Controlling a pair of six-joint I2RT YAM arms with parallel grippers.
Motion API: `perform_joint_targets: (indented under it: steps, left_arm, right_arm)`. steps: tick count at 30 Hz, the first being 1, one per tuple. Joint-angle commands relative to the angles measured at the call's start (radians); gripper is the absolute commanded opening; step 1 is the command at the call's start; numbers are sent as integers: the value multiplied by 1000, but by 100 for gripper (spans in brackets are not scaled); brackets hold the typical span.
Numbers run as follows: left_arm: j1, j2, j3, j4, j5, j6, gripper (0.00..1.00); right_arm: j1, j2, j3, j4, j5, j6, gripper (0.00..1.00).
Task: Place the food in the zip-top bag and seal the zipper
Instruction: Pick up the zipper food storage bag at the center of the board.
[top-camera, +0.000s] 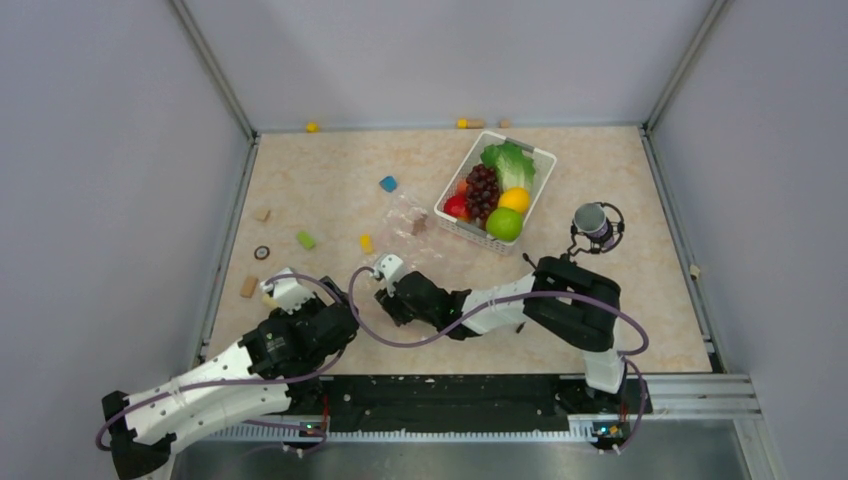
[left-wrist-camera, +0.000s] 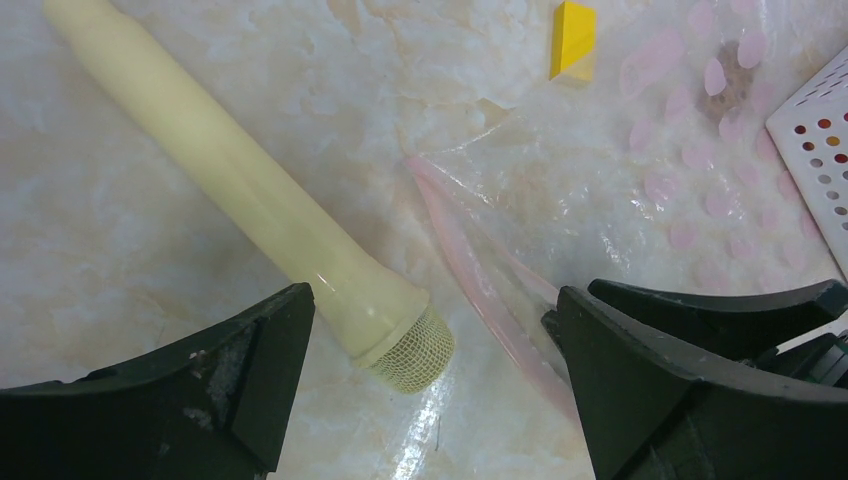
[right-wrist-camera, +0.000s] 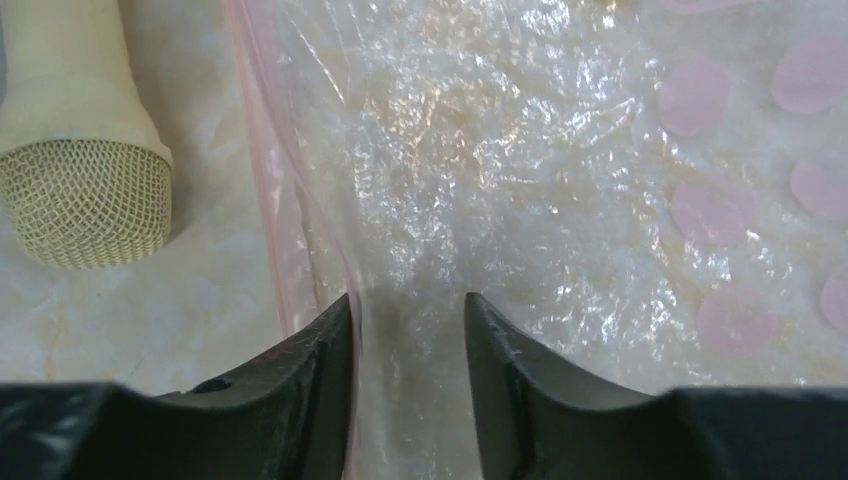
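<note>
The food lies in the white basket (top-camera: 468, 233): lettuce (top-camera: 510, 162), grapes (top-camera: 482, 190), a red apple (top-camera: 456, 207), a yellow-orange fruit (top-camera: 515, 200) and a lime (top-camera: 504, 224). The clear zip-top bag (top-camera: 410, 228) (right-wrist-camera: 500, 180) lies flat to the basket's left. Its pink zipper (right-wrist-camera: 270, 200) (left-wrist-camera: 470, 280) runs along the near-left edge. My right gripper (right-wrist-camera: 408, 300) is low over the bag just inside the zipper, jaws narrowed with a gap and bag plastic between them. My left gripper (left-wrist-camera: 432, 305) stands wide open beside the zipper, around the mesh tip of a cream stick (left-wrist-camera: 250, 180).
Small blocks lie around: blue (top-camera: 388, 184), green (top-camera: 305, 240), yellow (top-camera: 366, 243) (left-wrist-camera: 572, 38), wooden (top-camera: 248, 287). A wooden block (top-camera: 418, 225) rests at the bag. A grey cylinder in a black holder (top-camera: 592, 220) stands right of the basket. Walls enclose the table.
</note>
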Motion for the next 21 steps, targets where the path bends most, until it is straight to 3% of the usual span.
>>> perform_joint_targets:
  steps: [1,4,7,11,16,21]
  left_arm:
    - [3,10,-2,17,-42,-11,97]
    - [4,9,2,20,-39,-1,97]
    - [4,-2,1,69,-13,70,97]
    - [4,-31,-3,234,74,278,97]
    - [4,-60,22,403,171,433,97]
    - [4,-37,132,420,227,559,97]
  right_arm:
    - [18,-31,-27,75,12,39,28]
    - [18,-45,-29,66,17,82,10]
    - [17,-71,-47,74,51,147,0]
    - [18,-145,-95,123,118,253,0]
    - [15,-270,-156,209,203,342,0]
    - [6,-359,-148,233,133,363,0]
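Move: The pink zipper edge of the food storage bag already runs between my half-open right fingers, about 1 cm below them; the bag spreads forward and right from there. From my right hand, the yellow block lies some 13 cm ahead and 2 cm left, and the cream tube's middle level with it and about 14 cm left, both on the table. For my empty left hand, that zipper edge is roughly 3 cm ahead, 9 cm right and 8 cm down. I shut my right fingers, pinching the bag's zipper edge while the hand stays nearly in place, then lift it about 9 cm off the table with a slight pull to my right, rolling its left side up some 20 degrees and turning clockwise. As it rises, I bring my left hand, still wide open, right about 6 cm and up towards the pinched edge, swinging clockwise. ##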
